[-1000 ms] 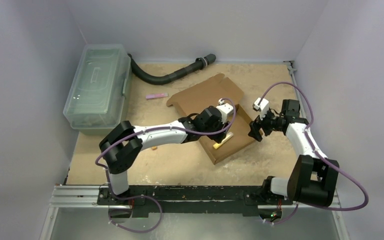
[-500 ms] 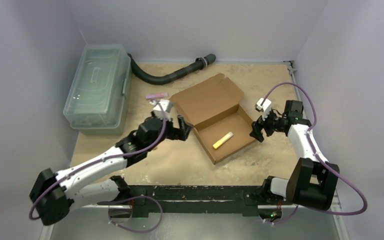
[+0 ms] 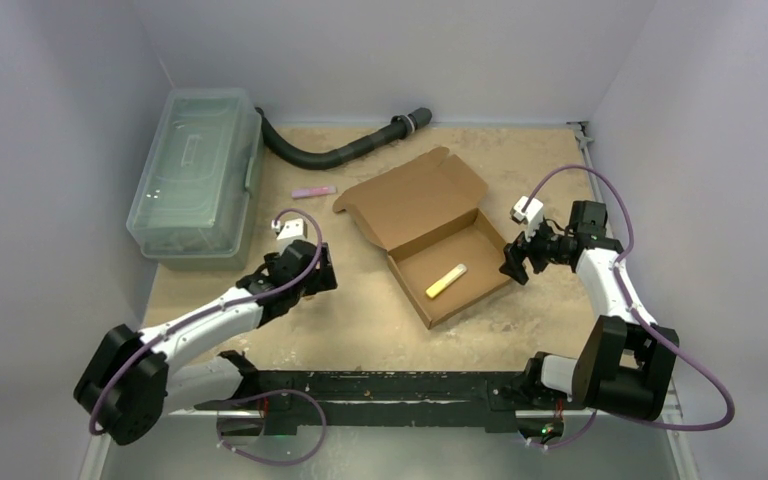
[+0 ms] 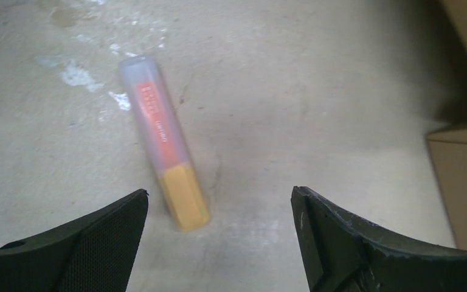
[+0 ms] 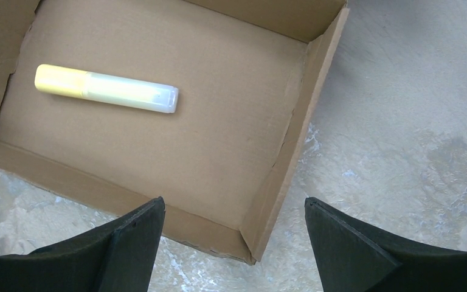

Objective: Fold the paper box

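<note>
The paper box [image 3: 438, 240] lies open in the middle of the table, its lid flap [image 3: 412, 192] flat behind the tray. A yellow highlighter [image 3: 446, 281] rests on the tray floor, also seen in the right wrist view [image 5: 106, 88]. My right gripper [image 3: 512, 264] hangs open just outside the box's right corner [image 5: 278, 182], jaws wide apart [image 5: 234, 200] with nothing between them. Left of the box, my left gripper [image 3: 313, 283] is open and low over the table. An orange highlighter [image 4: 164, 143] lies just ahead of its fingertips [image 4: 219, 191].
A clear plastic lidded bin [image 3: 195, 175] stands at the far left. Along the back edge curves a black hose [image 3: 340, 150]. A pink highlighter [image 3: 314, 191] lies between the bin and the lid flap. Enclosure walls rise on three sides.
My left arm has pulled back from over the box to the table on its left, opening its jaws. The yellow highlighter stays in the tray. The right arm has hardly moved.
</note>
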You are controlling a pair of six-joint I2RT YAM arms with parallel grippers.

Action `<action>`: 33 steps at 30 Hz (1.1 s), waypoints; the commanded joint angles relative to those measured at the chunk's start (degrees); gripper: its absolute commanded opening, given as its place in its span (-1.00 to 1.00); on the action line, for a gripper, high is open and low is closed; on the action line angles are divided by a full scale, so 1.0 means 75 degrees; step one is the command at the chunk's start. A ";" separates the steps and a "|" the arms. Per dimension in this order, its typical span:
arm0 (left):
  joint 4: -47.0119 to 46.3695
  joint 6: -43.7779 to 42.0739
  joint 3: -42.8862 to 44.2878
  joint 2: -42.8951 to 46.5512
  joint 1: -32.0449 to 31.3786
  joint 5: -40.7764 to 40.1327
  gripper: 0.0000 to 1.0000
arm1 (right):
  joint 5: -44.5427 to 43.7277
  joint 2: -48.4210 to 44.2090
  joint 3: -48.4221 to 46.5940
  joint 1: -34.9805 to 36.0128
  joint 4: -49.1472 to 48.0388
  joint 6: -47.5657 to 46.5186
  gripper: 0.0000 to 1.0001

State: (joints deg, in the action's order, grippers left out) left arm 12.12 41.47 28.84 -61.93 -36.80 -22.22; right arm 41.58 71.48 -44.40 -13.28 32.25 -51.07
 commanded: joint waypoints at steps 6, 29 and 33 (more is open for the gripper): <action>0.0825 0.0871 0.1317 -0.1814 0.0498 -0.1119 0.22 | 0.0230 -0.0097 -0.0230 -0.0056 0.0083 -0.0128 0.76; 0.0418 0.1095 0.1079 -0.2713 0.1576 0.0143 -0.64 | 0.0335 -0.0144 -0.0237 -0.0120 0.0152 -0.0196 0.77; 0.0489 0.0940 0.1165 -0.2363 0.1581 0.0442 -1.00 | 0.0360 -0.0144 -0.0235 -0.0137 0.0153 -0.0219 0.77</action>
State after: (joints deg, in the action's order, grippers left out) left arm 15.88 48.93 37.98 -81.93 -25.36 -22.55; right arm 41.82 71.48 -44.40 -13.96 32.82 -51.72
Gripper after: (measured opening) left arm 0.272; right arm 0.882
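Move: The orange marker's middle lies about 4 cm ahead of my left hand, 5 cm to its left and 5 cm below. From that hand, the yellow marker in the box tray is some 28 cm to the right and 2 cm ahead, the tray's centre about 30 cm right and 5 cm ahead, and the pink marker roughly 24 cm ahead and 2 cm left. From my right hand, the orange marker is about 48 cm left, 1 cm back and 8 cm lower. I bring my left hand down onto the orange marker, sinking about 5 cm while easing left and forward roughly 4 cm each. As I go I turn the wrist some 15 degrees counter-clockwise to line up with the marker, tip the fingers a little farther down, and close them from wide open until they pinch its sides near the middle. ##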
